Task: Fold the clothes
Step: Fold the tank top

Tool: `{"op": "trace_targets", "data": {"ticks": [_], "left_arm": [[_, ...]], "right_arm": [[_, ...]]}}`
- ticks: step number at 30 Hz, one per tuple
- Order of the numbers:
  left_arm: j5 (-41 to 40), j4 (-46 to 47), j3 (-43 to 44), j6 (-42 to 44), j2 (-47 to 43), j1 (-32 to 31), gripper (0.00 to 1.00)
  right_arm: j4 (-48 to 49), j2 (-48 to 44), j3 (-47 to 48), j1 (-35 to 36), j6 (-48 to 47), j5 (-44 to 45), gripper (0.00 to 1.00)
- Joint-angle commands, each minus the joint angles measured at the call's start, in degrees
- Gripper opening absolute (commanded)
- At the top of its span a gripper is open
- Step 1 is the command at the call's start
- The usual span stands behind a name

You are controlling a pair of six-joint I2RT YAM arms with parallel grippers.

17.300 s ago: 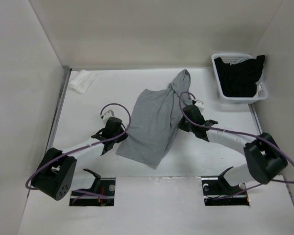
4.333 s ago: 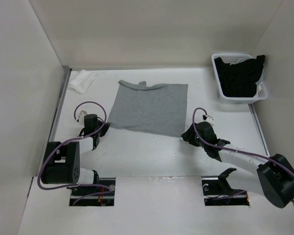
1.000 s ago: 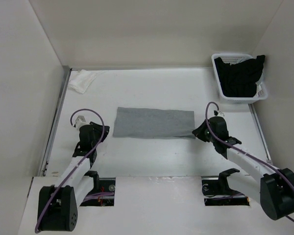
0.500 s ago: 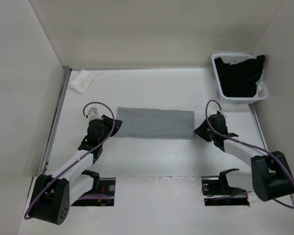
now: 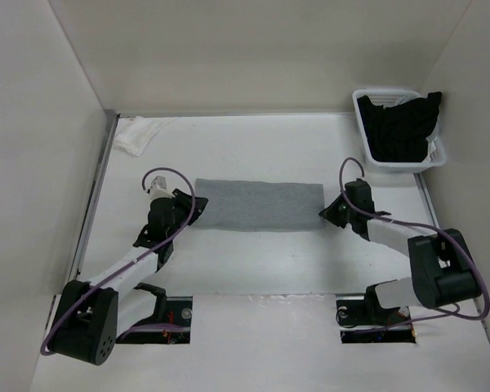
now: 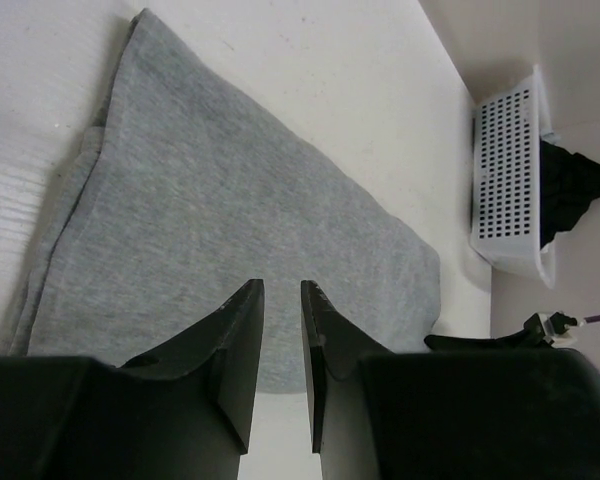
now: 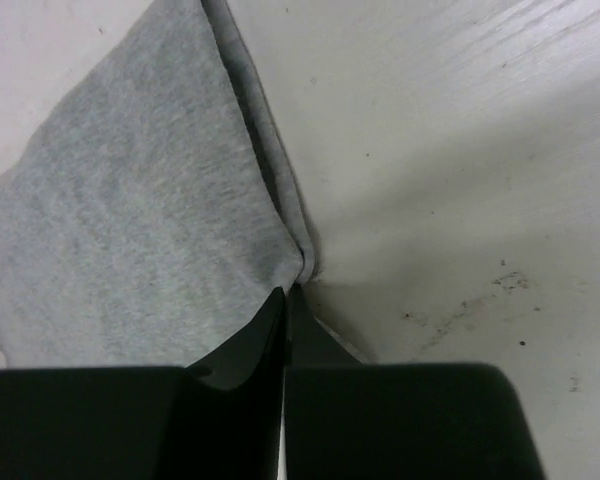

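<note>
The clothes, a heather-grey top, lie folded into a long flat strip across the middle of the table. My left gripper is at the strip's left end. In the left wrist view its jaws stand a little open above the grey fabric, with nothing between them. My right gripper is at the strip's right end. In the right wrist view it is shut, its tips against the near corner of the folded cloth. I cannot tell whether any fabric is pinched there.
A white basket with a black garment in it stands at the back right and also shows in the left wrist view. A small white cloth lies at the back left corner. Walls close in the table's sides.
The left gripper has moved forward and right to the strip's left end. The right gripper has crept up to the right end and now shows shut. The strip has not moved.
</note>
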Motion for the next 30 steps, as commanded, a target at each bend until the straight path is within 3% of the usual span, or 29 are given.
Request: {"op": "trace_targets", "data": {"ticks": [1,8,13,18,23,30], "left_arm": [[2.3,3.7,2.5,-0.2,-2.9,-0.1,0.20],[2.8,3.5,3.8,-1.8,-4.0,-4.7,0.20],[2.2,3.5,3.8,-3.4,-5.5,-8.4,0.20],[2.6,3.2,1.5,-5.1,-9.2,-8.1,0.20],[3.0,-0.8,-0.6,-5.6,-15.5,-6.0,0.20],[5.2,-5.2,-2.8,-5.6,-21.7,-0.2,0.21]], "right_arm": [[1.0,-6.2,0.1,-0.8,0.8,4.9,0.00],[-17.3,-23.7,7.2,-0.8,-7.1,13.9,0.00],[-26.0,-22.9,18.7,4.6,-12.6,18.4,0.00],[-30.8,-13.4,28.6,19.7,-14.8,27.2,0.00],[-36.6,2.2,39.2,34.0,-13.8,33.2,0.00],[-38.9,24.4,52.8,43.9,-11.5,32.6,0.06]]}}
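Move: The right hand already pinches the tank top's right edge near the table and is bound for its left edge, about 34 cm to the left and 3 cm farther out. The middle of the flat tank top is halfway there, 17 cm left and 3 cm ahead; the white basket sits some 23 cm ahead and 21 cm right. From the left hand, the tank top's left edge is about 3 cm left, 1 cm back and 8 cm below. Keeping its pinch on the tank top's edge, the right hand lifts about 19 cm with a slight drift right, then swings some 24 cm left over the cloth, sinking about 10 cm and turning some 45 degrees, partly counter-clockwise. The left hand, free of the cloth, rises 8 cm and eases back, dipping right and returning, its fingers tilting up. ##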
